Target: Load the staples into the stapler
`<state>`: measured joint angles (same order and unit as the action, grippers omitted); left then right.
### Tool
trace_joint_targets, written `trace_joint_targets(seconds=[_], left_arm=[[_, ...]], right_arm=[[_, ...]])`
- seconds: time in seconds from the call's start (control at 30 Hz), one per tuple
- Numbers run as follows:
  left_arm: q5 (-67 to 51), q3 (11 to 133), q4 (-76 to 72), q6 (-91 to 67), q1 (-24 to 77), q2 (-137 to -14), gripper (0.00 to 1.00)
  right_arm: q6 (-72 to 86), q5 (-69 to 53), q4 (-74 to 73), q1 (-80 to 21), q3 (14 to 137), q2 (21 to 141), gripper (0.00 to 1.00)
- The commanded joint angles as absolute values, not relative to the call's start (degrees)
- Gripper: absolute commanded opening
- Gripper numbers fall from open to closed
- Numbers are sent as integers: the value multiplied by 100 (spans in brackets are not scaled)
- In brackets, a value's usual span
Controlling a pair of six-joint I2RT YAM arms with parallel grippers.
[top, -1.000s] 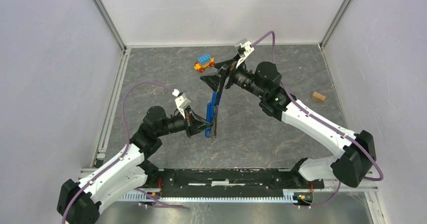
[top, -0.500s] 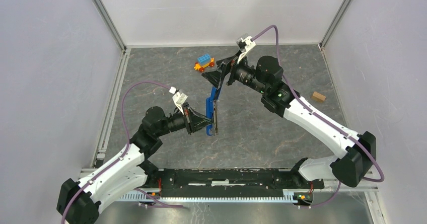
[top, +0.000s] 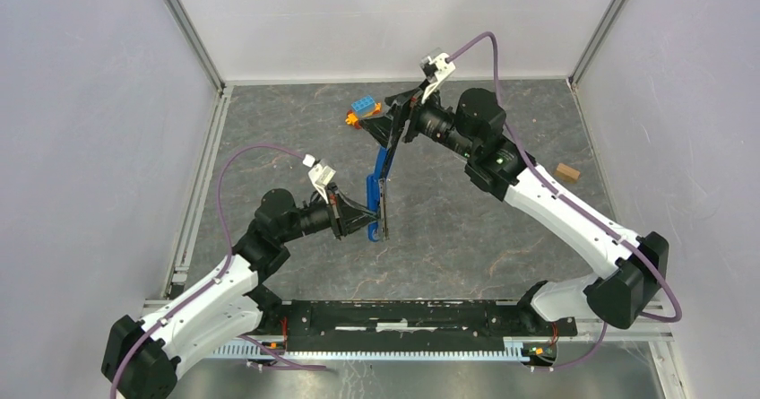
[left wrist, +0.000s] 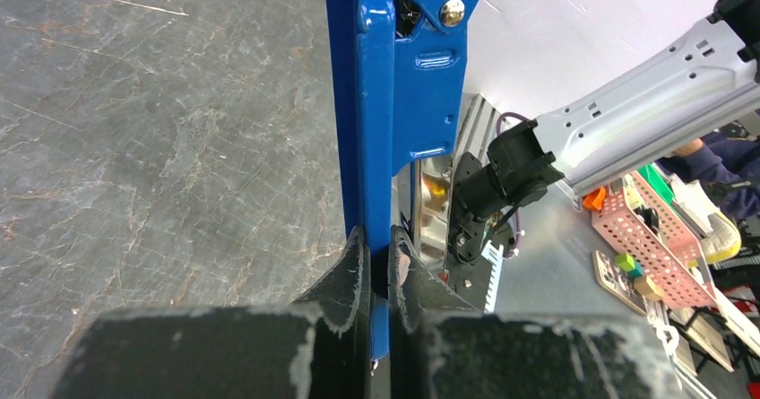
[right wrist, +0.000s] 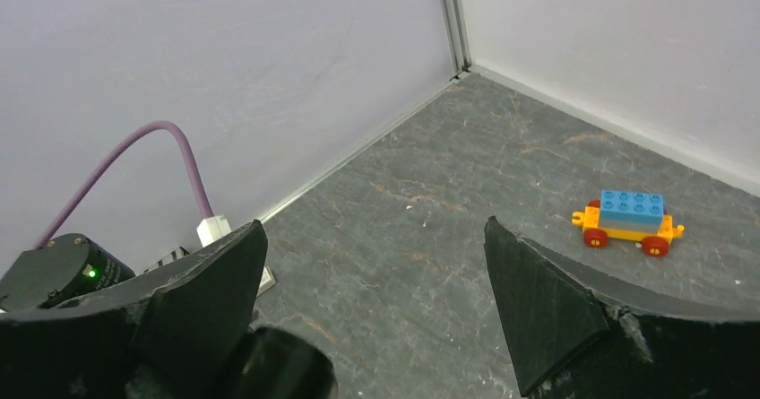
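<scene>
The dark-blue stapler is lifted off the floor, its length running from near to far in the top view. My left gripper is shut on its near end. In the left wrist view the fingers pinch the thin blue edge of the stapler, which rises straight up from them. My right gripper hangs wide open just past the stapler's far end, touching nothing. Its wrist view shows floor and the stapler's black rounded end between the open jaws of the right gripper. No staples can be made out in any view.
A toy car with a blue top and red wheels stands at the back, just left of the right gripper, and shows as the toy car in the right wrist view. A small tan block lies at the right. White walls enclose the grey floor.
The right gripper has drawn back from the stapler's far end toward the back wall, still open. The left gripper has turned slightly and keeps its hold on the stapler.
</scene>
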<state>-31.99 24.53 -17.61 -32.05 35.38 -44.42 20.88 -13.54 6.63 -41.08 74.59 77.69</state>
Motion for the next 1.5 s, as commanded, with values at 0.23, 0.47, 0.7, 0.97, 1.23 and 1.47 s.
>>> trace_joint_targets(seconds=[0.23,0.47,0.7,0.97,1.23,1.47], left_arm=[[-4175,2436,-3095,-3495,3525,-4661,2],[-4700,2443,-3461,-3640,3529,-4703,2],[-4147,2534,-2491,-3358,3513,-4707,2],[-3577,2303,-2600,-3675,3427,-4673,2],[-2357,2243,-2109,-3864,3310,-4202,2],[-1778,2218,-2064,-3916,3300,-3990,2]], right_arm=[[1808,-2171,730,-4037,8042,8218,96],[1907,-2394,1088,-4025,7701,8309,94],[1971,-2332,783,-3963,7953,8151,98],[1651,-1556,-120,-3946,8021,7630,98],[2080,-1301,-171,-3968,6560,6765,90],[2461,-1195,341,-4322,5746,6622,75]])
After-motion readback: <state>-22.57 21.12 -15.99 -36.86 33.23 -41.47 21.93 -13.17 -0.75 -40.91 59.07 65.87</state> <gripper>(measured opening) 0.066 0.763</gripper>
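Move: The left hand already grips the stapler by one end; the opened stapler rises from it and leans forward, its middle about 5 cm ahead, 1 cm right and 8 cm above that hand. From the wide-open right hand, up by the free end, the stapler's middle lies some 8 cm back, 1 cm left and 9 cm lower. The toy car stands on the table roughly 23 cm ahead of the right hand, 6 cm left and far below. The right hand, fingers wide around the stapler's black free end, first carries on left about 2.5 cm while sinking slightly, then swings some 6 cm right, clear of the stapler, and finally drops quickly by about 8 cm and back along its right side, fingers closing to roughly three quarters open. The left hand keeps its grip, draws back 3 cm turning slightly clockwise, then reverses forward and left, some 2 cm lower than it began, swinging the stapler about 25 degrees counter-clockwise. ##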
